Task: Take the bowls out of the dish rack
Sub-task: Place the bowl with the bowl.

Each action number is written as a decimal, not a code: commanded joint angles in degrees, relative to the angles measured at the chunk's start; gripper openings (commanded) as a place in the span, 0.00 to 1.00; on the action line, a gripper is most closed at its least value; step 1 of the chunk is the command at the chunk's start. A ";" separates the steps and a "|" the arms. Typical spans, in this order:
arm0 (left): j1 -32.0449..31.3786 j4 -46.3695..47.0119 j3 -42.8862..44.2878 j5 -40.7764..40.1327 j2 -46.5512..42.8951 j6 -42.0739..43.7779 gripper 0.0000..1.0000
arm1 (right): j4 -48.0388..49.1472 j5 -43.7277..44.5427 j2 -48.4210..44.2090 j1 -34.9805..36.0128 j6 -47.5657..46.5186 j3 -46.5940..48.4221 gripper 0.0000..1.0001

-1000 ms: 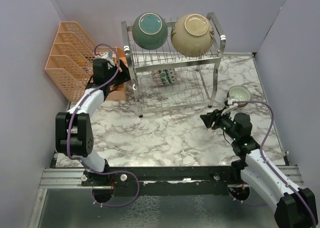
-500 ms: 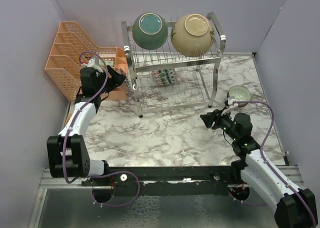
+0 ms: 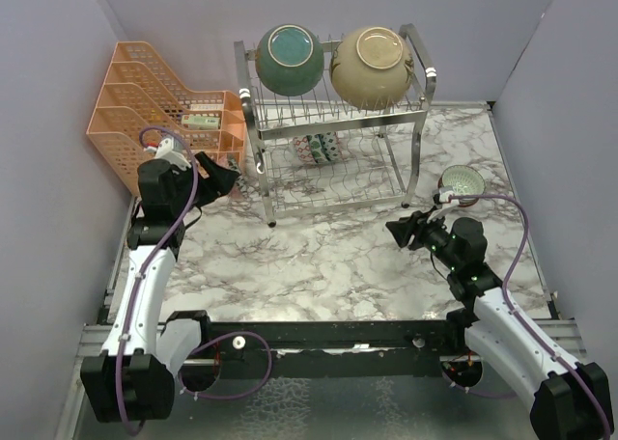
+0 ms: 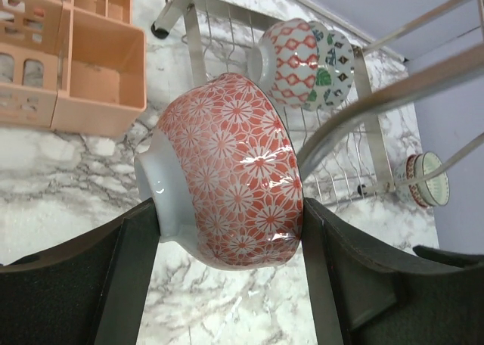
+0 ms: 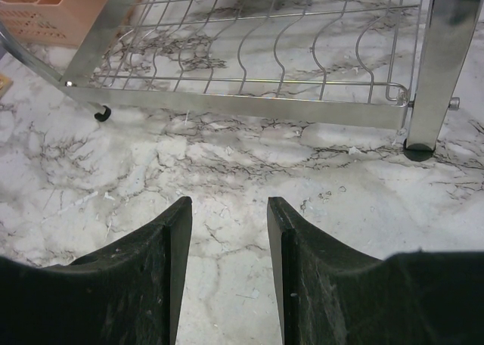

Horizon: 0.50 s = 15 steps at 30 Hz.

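My left gripper [image 4: 227, 220] is shut on a small red bowl with white flowers [image 4: 227, 163], held on its side above the marble just left of the dish rack [image 3: 333, 141]. Seen from the top, that gripper [image 3: 220, 178] hangs beside the rack's left leg. A teal bowl [image 3: 289, 59] and a cream bowl [image 3: 369, 67] lean on the top tier. Small patterned bowls [image 3: 319, 148] stand in the lower tier [image 4: 291, 61]. Another small bowl [image 3: 462, 181] rests on the table at the right. My right gripper [image 3: 398, 230] is open and holds nothing [image 5: 227, 203], low in front of the rack.
An orange mesh organizer [image 3: 145, 102] stands at the back left, close behind my left arm. The rack's right leg [image 5: 427, 73] is ahead of my right gripper. Grey walls close in both sides.
My left arm has drawn back from the rack's left side, toward the near left, with the red bowl in its gripper. The right arm has not moved.
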 commanded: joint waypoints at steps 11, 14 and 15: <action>0.36 -13.08 -7.02 13.70 -18.61 1.60 0.45 | 3.09 -1.80 2.71 0.33 0.16 -0.04 0.45; 0.37 -12.86 -8.37 17.27 -20.47 1.06 0.45 | 3.20 -1.86 3.52 0.30 0.09 0.21 0.45; 0.37 -11.96 -9.05 18.65 -20.76 0.28 0.45 | 3.31 -1.85 3.70 0.28 0.07 0.23 0.45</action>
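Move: The left hand holds the red flowered bowl; the nested bowls it belongs with stand on the table about 50 cm to its right, some 6 cm farther out and 18 cm below. The rack's near left foot is about 8 cm to its right, level with it and some 23 cm below. The remaining rack bowls lie about 15 cm ahead, 18 cm right and 14 cm lower. For the right hand, the nested bowls are some 14 cm ahead, 16 cm right and 8 cm below. Back towards its base, about 9 cm at a steady pace, the left arm carries the red bowl away from the rack, also veering right by some 3 cm and sinking about 2 cm in the later part. Its wrist swings about 10 degrees clockwise, while the fingers keep their pinch across the bowl. ##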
